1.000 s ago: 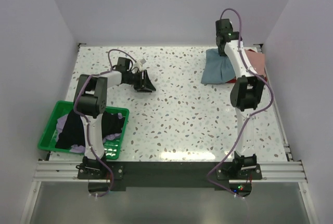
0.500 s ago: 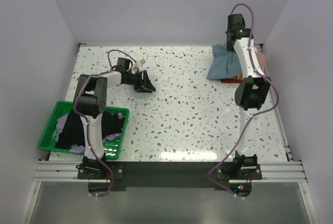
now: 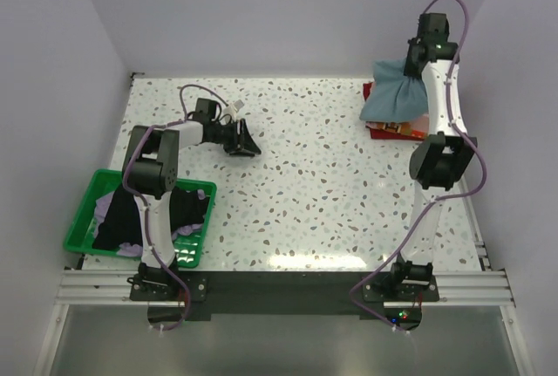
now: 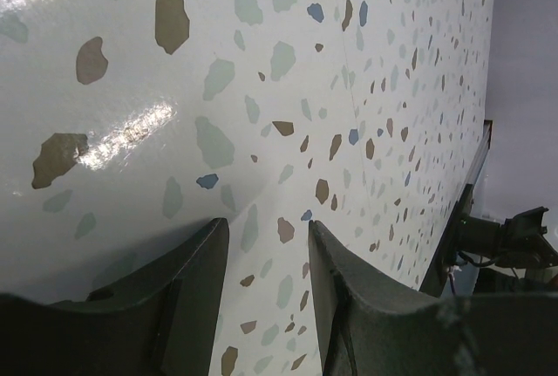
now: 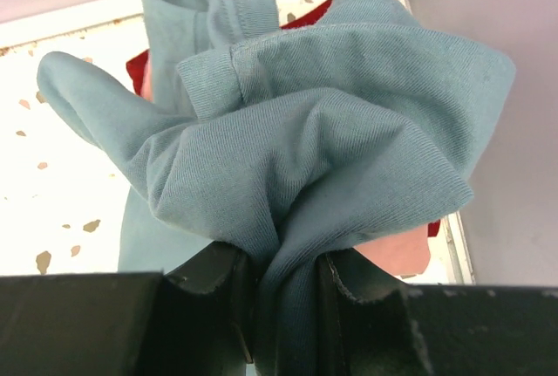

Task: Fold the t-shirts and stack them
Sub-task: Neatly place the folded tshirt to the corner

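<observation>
My right gripper [image 3: 417, 62] is shut on a bunched fold of the grey-blue t-shirt [image 3: 394, 93], which hangs from it above the table's back right corner. In the right wrist view the cloth [image 5: 296, 158] is pinched between both fingers [image 5: 222, 302]. Beneath it lie a dark red t-shirt [image 3: 381, 130] and a pink one [image 5: 397, 258]. My left gripper [image 3: 245, 146] rests low over the table at the left centre, open, with only bare tabletop between its fingertips [image 4: 266, 223].
A green mesh basket [image 3: 207, 188] stands at the near left with a black shirt [image 3: 118, 215] and a lavender one [image 3: 104, 208] inside. White walls close in the table at the back and on both sides; the right wall is close to the hanging shirt.
My right arm has risen and swung toward the back right corner, lifting the grey-blue shirt off the table and baring the red one. The left arm has stayed still.
</observation>
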{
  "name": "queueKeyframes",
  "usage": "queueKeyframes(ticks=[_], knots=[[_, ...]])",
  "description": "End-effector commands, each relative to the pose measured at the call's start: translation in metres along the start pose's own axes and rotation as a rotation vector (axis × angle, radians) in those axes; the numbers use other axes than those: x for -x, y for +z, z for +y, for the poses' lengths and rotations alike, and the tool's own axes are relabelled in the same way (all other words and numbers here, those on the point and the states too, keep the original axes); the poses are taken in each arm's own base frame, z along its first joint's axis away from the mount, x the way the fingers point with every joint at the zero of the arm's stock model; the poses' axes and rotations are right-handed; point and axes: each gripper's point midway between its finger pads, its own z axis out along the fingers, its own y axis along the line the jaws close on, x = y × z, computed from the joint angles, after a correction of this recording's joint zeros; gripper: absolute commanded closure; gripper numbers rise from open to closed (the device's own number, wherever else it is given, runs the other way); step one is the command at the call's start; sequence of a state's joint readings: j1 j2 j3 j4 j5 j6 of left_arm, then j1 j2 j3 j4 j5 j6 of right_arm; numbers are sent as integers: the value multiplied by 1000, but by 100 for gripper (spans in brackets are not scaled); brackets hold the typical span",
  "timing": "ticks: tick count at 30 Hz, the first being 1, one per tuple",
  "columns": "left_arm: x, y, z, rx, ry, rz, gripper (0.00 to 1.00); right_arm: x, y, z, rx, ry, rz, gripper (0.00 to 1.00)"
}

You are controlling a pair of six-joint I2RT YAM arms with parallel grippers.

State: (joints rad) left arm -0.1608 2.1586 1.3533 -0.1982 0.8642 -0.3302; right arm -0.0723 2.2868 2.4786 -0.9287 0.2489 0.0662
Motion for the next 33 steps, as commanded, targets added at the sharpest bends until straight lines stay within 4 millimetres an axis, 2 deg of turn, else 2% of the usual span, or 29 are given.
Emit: queueKeyframes(ticks=[1,5,11,14,18,22,23,24,25,27,31,32,33], knots=[[-52,6,45,162,-98,114,52,47,-48,-10,41,77,-154,100],[-56,6,44,165,-95,121,52,37,-35,-20,21,73,-120,100],[-59,5,42,166,-89,127,52,7,-2,-24,-10,31,-31,100],[-58,3,40,167,-84,124,52,-1,10,-28,-41,24,-13,100],[-56,2,37,168,-73,117,51,-4,17,-41,-127,22,-22,100],[-54,0,35,169,-70,114,51,-3,26,-64,-274,22,-41,99],[-54,0,34,168,-72,115,51,-4,28,-67,-301,22,-42,89],[-55,0,34,171,-71,118,51,-6,31,-71,-330,30,-42,56],[-56,0,34,173,-68,119,51,-8,32,-81,-397,37,-45,45],[-57,-1,33,175,-65,122,51,-11,33,-88,-451,50,-46,26],[-59,0,32,177,-64,127,51,-15,30,-95,-492,79,-51,16],[-58,0,31,178,-60,127,50,-10,21,-95,-488,92,-65,14],[-59,0,30,176,-58,127,50,-17,21,-92,-477,102,-54,12]])
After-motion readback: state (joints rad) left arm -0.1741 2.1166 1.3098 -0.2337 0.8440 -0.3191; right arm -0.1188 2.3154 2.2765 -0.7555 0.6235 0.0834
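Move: The right hand still grips the blue t-shirt, which hangs bunched from its fingers. The stack of folded red and pink shirts lies almost under this hand, some 20 cm below, about 3 cm back and level sideways. The table's far right corner is roughly 10 cm farther out and 12 cm to the hand's right, about 22 cm down. From the left hand, the stack is about 13 cm ahead and 45 cm to the right, at nearly its own height. Rightward and down goes the right hand over the stack: after a brief lift of 1.5 cm it sinks to about 5 cm below its start and sweeps some 8 cm towards the right wall, drifting slightly back. The wrist turns clockwise about 20 degrees and rolls its left side down; late in the sweep the fingers open wide and let go of the blue shirt from well above the stack. ##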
